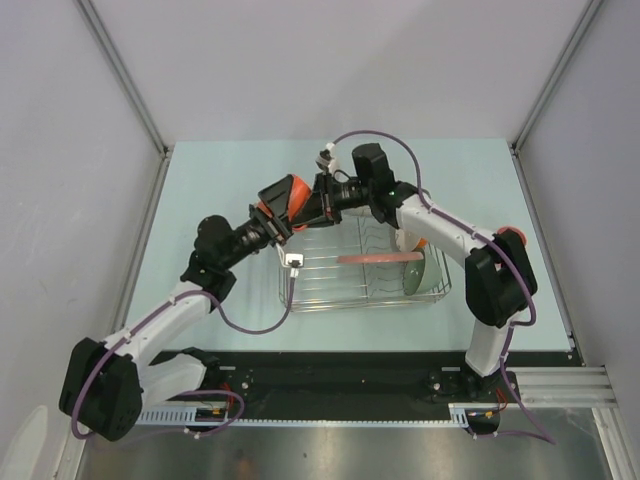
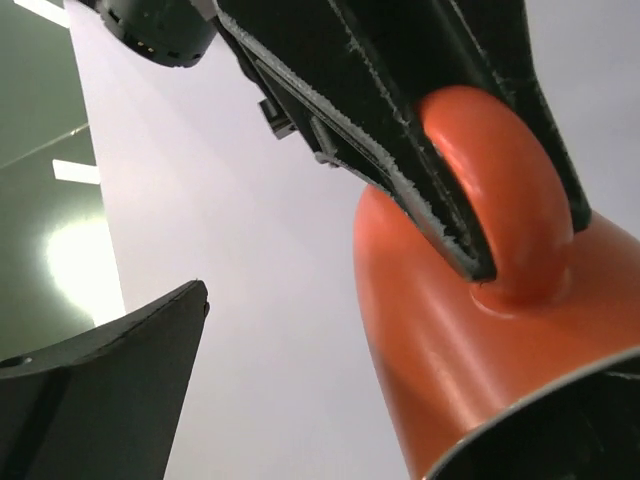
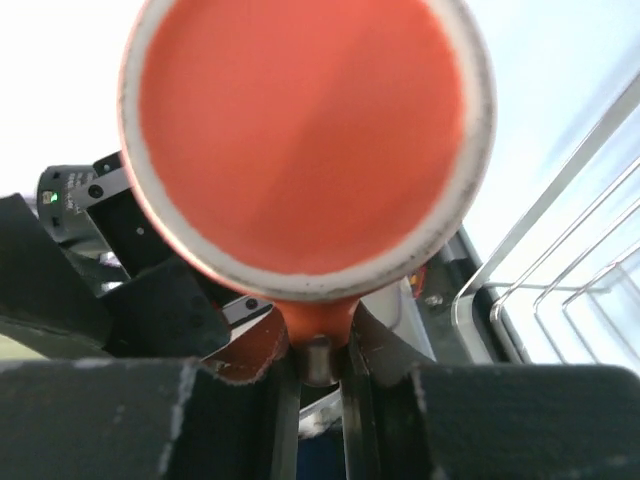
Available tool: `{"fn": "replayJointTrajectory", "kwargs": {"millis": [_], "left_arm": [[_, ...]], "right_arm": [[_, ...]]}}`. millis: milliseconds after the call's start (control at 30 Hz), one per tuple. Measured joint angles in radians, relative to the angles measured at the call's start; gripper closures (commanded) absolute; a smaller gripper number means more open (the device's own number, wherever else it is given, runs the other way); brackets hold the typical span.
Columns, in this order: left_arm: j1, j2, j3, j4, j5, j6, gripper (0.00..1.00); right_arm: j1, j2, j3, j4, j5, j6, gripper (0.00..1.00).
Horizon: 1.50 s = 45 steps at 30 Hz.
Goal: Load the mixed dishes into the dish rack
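The orange mug hangs in the air over the back left corner of the dish rack, between both grippers. My right gripper is shut on its handle, and the mug's base faces that wrist camera. The right gripper's fingers clamp the handle in the left wrist view. My left gripper is open. Its left finger stands well apart from the mug's wall, while the mug lies close against its other finger.
In the rack stand a pink plate on edge, a pale green bowl at the right end and an orange-and-white bowl behind it. Rack wires lie just right of the mug. Grey walls close in the table.
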Motion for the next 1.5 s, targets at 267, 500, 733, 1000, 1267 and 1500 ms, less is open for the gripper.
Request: {"fn": "replayJointTrajectory", "kwargs": {"millis": [267,500,733,1000,1267,1500], "left_arm": [[0.032,-0.103,-0.027,0.035,-0.106,-0.010,0.00],[0.060,-0.150,-0.102,0.027,-0.137,-0.050,0.01],[0.113,-0.199,-0.174,0.017,-0.247,-0.057,0.00],[0.111,-0.333,-0.245,-0.118,-0.288,-0.128,0.00],[0.096,-0.393,-0.119,-0.450,-0.377,-0.516,0.00],[0.201,-0.004,0.307,-0.858,-0.409,-1.030,0.00]], "right_arm": [[0.020,-0.001,0.252,-0.329,0.151,-0.327,1.00],[0.004,-0.002,0.311,-0.467,0.237,-0.440,1.00],[-0.091,-0.002,0.390,-0.592,0.384,-0.525,1.00],[-0.032,-0.043,0.384,-0.671,0.554,-0.646,1.00],[0.159,-0.043,0.332,-0.740,0.713,-0.780,1.00],[0.154,-0.033,0.303,-0.767,0.800,-0.822,1.00]]}}
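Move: The right hand holds the orange mug by its handle some 20 cm above the rack's empty left part, which is its goal, roughly straight below. From that hand the pink plate stands about 17 cm right, 4 cm back and 17 cm lower, and the orange bowl about 24 cm right, 2 cm farther out and equally low. From the open left hand the mug's middle lies roughly 4 cm right, 1 cm ahead and 3 cm below. The left hand's wide-open fingers come free of the mug, one having reached into its mouth; that hand rises slightly, then goes about 14 cm left and down, tipping steeply downward. The right hand keeps its handle grip, first rises, swings forward and right, then comes back and sinks over the rack's empty left part, its fingers tipping some 30 degrees down while the wrist rolls the mug mouth-down. ##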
